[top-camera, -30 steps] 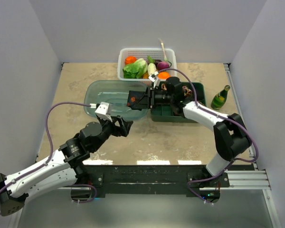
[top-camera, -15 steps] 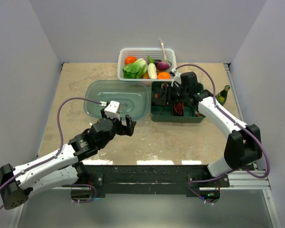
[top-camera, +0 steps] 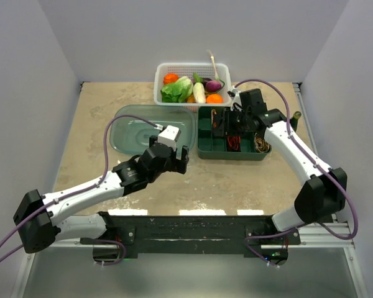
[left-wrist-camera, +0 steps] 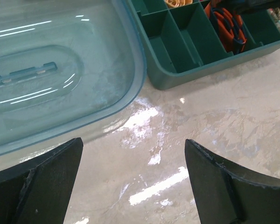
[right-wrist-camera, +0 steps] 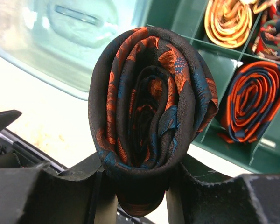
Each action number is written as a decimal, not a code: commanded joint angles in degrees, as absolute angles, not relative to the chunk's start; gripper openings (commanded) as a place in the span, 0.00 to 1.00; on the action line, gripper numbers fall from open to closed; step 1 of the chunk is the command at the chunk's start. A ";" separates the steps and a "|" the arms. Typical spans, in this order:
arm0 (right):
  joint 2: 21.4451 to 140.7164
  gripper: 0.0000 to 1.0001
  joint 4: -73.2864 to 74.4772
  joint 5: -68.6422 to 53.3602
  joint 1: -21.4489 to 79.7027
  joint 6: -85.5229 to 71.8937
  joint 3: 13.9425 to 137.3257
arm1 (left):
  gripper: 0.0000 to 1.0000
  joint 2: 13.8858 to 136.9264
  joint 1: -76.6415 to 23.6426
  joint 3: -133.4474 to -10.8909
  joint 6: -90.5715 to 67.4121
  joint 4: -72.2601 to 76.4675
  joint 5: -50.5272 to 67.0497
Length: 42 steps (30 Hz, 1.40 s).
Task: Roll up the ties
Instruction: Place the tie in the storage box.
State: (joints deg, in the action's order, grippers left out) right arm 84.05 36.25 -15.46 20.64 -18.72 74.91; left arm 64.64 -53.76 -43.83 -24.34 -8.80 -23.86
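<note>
A rolled black tie (right-wrist-camera: 149, 107) with orange-red motifs stands on end between the fingers of my right gripper (right-wrist-camera: 140, 186), which is shut on it. From above, this gripper (top-camera: 227, 123) hovers over the left part of the green divided tray (top-camera: 205, 151). Other rolled ties lie in the tray's compartments: an orange and navy striped one (right-wrist-camera: 254, 100) and a yellow one (right-wrist-camera: 228, 21). My left gripper (left-wrist-camera: 133, 182) is open with nothing between its fingers, well above bare table just in front of the tray (left-wrist-camera: 177, 77). It shows in the top view (top-camera: 180, 160) too.
A clear teal plastic lid (top-camera: 143, 131) lies left of the tray, its edge (left-wrist-camera: 130, 88) close to my left gripper. A white basket (top-camera: 165, 69) of vegetables stands behind the tray. Purple cables run along both arms.
My right gripper carried the rolled tie rightwards from over the teal lid to above the green tray. My left arm swung right towards the tray and its jaws opened wider.
</note>
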 commanded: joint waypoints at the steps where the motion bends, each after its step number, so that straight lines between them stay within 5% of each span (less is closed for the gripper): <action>1: 88.15 0.25 44.02 -13.18 20.48 -16.61 81.81 | 0.96 67.58 -53.61 -51.22 -22.06 -9.84 -23.03; 16: 102.47 0.25 53.70 -11.16 20.48 -14.77 92.46 | 0.97 71.19 -53.26 -59.32 -17.75 -15.29 -25.05; 42: 111.97 0.28 54.31 -10.11 20.48 -13.89 93.16 | 0.99 72.51 -52.38 -60.29 -16.35 -15.21 -26.28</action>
State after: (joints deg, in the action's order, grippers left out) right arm 110.48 53.34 -9.89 20.58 -14.87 91.77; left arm 72.55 -52.88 -57.32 -17.89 -16.05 -24.82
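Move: The rolled tie is already in the right hand; the empty front compartment it is bound for, second from the box's left end, lies about 2 cm ahead, 1 cm right and some 15 cm below. The red-striped tie sits roughly 5 cm right of that compartment, the yellow tie some 7 cm beyond it. The clear tray's middle is about 21 cm left and 6 cm ahead of the right hand. From the left hand, the compartment is some 11 cm ahead, 13 cm right and 12 cm below. The rolled tie, still pinched in the right fingers, is lowered about 10 cm towards the empty compartment left of the red-striped tie, edging slightly forward as it sinks, quickly at first and then more slowly. The wrist tips some 25 degrees, so the fingers point more steeply down, and their grip stays shut on the roll. The empty left hand rises about 3 cm and shifts a little forward and right, fingers kept wide open. ##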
